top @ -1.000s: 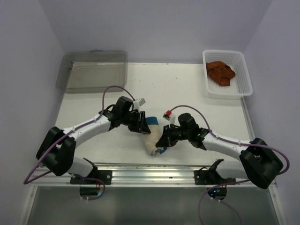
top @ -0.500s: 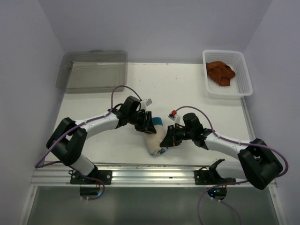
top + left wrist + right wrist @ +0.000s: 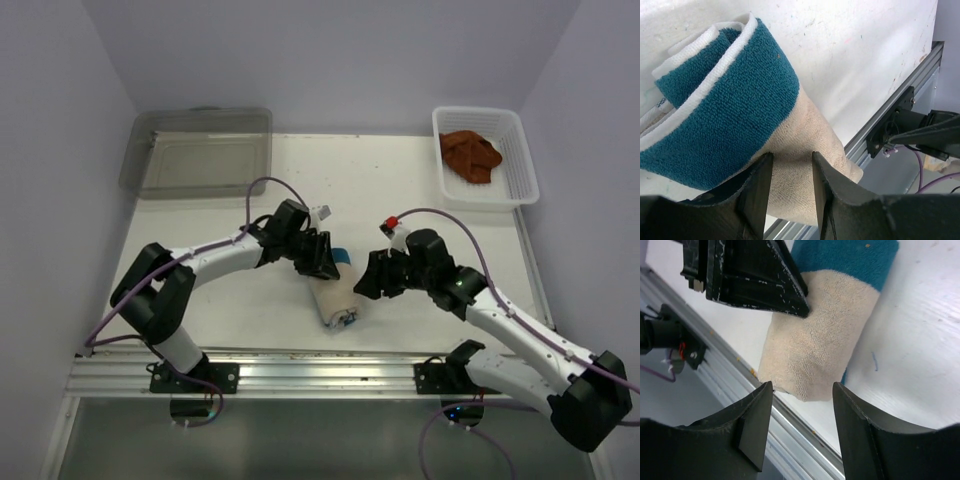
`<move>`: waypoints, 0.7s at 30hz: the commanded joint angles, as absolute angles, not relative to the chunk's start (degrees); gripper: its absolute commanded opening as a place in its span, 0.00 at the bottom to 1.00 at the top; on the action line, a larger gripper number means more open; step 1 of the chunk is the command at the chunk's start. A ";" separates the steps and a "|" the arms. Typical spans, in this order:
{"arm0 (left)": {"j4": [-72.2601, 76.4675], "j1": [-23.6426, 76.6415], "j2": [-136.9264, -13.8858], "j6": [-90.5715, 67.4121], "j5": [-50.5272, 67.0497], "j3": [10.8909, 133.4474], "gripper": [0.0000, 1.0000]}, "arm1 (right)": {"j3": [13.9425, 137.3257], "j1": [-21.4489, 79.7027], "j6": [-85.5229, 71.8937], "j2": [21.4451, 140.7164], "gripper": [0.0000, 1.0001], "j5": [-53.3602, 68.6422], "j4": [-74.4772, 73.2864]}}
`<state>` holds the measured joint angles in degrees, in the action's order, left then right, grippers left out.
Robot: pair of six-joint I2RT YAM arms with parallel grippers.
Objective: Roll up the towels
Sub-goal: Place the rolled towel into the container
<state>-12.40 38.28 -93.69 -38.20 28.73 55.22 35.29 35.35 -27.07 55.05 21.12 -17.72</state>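
Observation:
The cream towel (image 3: 333, 296) with its blue edge lies rolled near the table's front edge. In the left wrist view this towel (image 3: 735, 110) shows its blue end and coiled layers. My left gripper (image 3: 322, 258) sits on the roll's far end, and its jaws (image 3: 790, 159) are part open around a bulge of cream cloth. My right gripper (image 3: 372, 281) hangs just right of the roll, apart from it. It (image 3: 802, 386) is open, with the towel (image 3: 822, 335) beyond its tips. The rust-brown towel (image 3: 470, 155) lies crumpled in the white basket (image 3: 520, 165).
A clear plastic bin (image 3: 197, 150) stands at the back left. The white basket is at the back right. An aluminium rail (image 3: 320, 365) runs along the table's front edge, just below the roll. Cables loop above both arms.
My right gripper has opened, let go of the cream towel and drawn back to the right. The left gripper has shifted slightly right, still on the roll.

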 commanded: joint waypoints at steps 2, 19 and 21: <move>-14.32 38.93 -95.80 -38.85 25.23 59.14 0.42 | 42.00 39.45 -26.45 54.05 0.54 4.00 -29.35; -20.38 39.20 -91.95 -38.76 23.38 66.79 0.42 | 38.41 52.03 -33.66 67.67 0.35 -6.51 -19.52; -22.49 39.20 -89.84 -38.76 21.63 67.85 0.43 | 38.49 52.12 -33.66 68.11 0.35 -6.33 -18.90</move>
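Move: The rolled towel lies on the table between the hands, its middle about 6 cm to the right hand's left, some 4 cm ahead of it and 9 cm below. The left gripper, over the towel's far half, is about 9 cm to the right hand's left, 5 cm ahead and 5 cm lower. From the left hand the towel's middle is roughly 3 cm back, 2 cm to the right and 4 cm below. The rolled towel's near end is met from above by the right hand, which rises and reaches left about 2 cm, then drops some 8 cm while easing back right, its fingers tipping about 20 degrees steeper and narrowing around a fold of the cloth without shutting. The left hand, part-open over the far half, edges forward and right, then lifts nearly 3 cm in all. ##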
